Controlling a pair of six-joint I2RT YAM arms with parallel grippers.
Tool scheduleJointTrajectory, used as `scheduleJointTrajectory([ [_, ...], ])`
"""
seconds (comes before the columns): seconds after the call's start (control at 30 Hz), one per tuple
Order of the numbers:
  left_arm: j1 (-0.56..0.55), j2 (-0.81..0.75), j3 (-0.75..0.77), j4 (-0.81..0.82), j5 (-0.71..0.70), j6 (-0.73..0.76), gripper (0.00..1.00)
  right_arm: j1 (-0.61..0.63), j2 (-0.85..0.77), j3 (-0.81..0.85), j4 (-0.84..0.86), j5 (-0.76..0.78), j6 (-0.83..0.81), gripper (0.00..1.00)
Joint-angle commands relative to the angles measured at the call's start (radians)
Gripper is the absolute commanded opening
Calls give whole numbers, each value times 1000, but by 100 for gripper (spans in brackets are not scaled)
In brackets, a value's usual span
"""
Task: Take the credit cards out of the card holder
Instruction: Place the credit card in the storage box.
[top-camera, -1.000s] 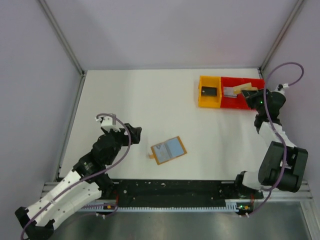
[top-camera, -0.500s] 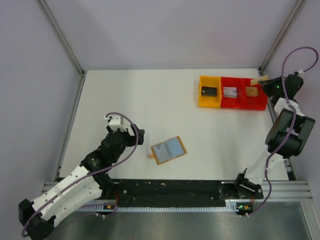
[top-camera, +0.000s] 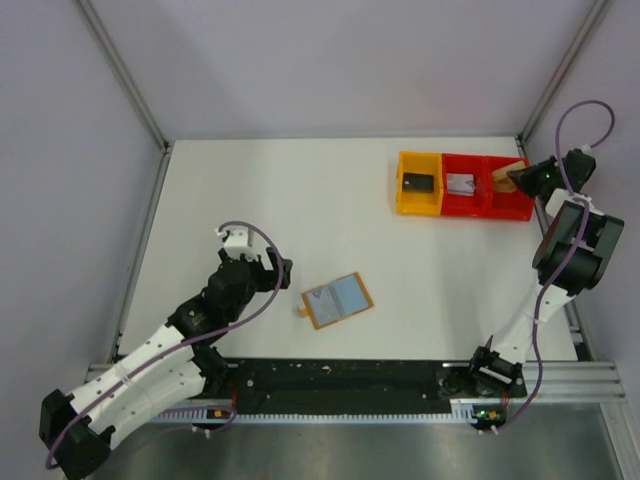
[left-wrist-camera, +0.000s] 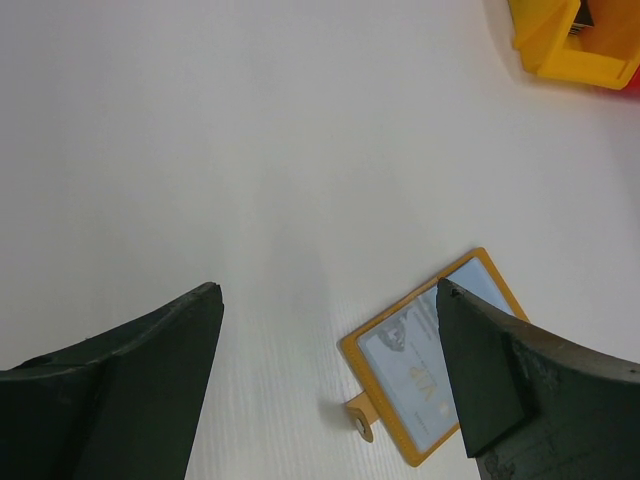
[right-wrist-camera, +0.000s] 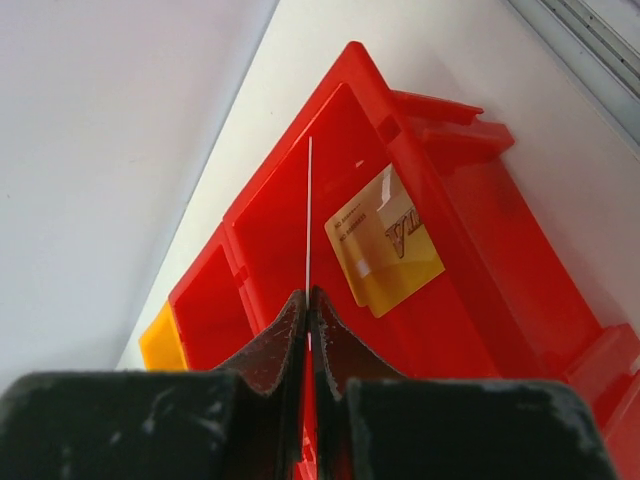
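Observation:
The card holder (top-camera: 337, 300) lies open on the white table, tan-rimmed with a grey-blue inner face, and a pale credit card (left-wrist-camera: 425, 362) with print sits in it. My left gripper (top-camera: 283, 272) hovers open just left of it; in the left wrist view its open gripper (left-wrist-camera: 328, 290) frames the holder's (left-wrist-camera: 385, 330) left corner and snap tab without touching. My right gripper (right-wrist-camera: 308, 292) is shut on a thin card (right-wrist-camera: 309, 200) seen edge-on, tan from above, over the right end of the red tray (right-wrist-camera: 500, 280). A gold card (right-wrist-camera: 385, 240) lies in that compartment.
A yellow tray (top-camera: 400, 185) holding a black card (top-camera: 417, 183) adjoins the red tray (top-camera: 480, 212), which has a silver card (top-camera: 460, 183) in its left compartment. Enclosure walls and a metal post (top-camera: 565, 65) stand close behind the right arm.
My right gripper, still shut on the thin card, swung from over the tray's silver-card compartment out to the far right, then settled over the right compartment. My left arm reached closer to the holder.

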Motion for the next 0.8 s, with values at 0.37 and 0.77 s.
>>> scheduleJointTrajectory([
  [0.37,10,-17,0,38,25,-27,91,44,41,60,-7,47,35,19],
  [0.77,13,-110,-14,-37,89,-110,90,45,-136,60,-271,160,-105,68],
])
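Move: The gold card, edge-on in the right hand's shut fingers, is bound for the gold cards lying in the right-hand red compartment, about 3 cm ahead of that hand, 1 cm to its right and 9 cm below. At about the same depth and height, the white cards lie some 11 cm to its left and the black card in the yellow compartment about 24 cm left. From the left hand those gold cards lie roughly 28 cm ahead, 62 cm right and 15 cm below. The gold card is let go over the right-hand red compartment: the right hand eases down nearly 3 cm, drifting about 1 cm forward and left, and its fingers spread from shut to about two-thirds open on the way. Then it draws back about 2 cm and starts to rise, tipping the fingers down by some 8 degrees. ##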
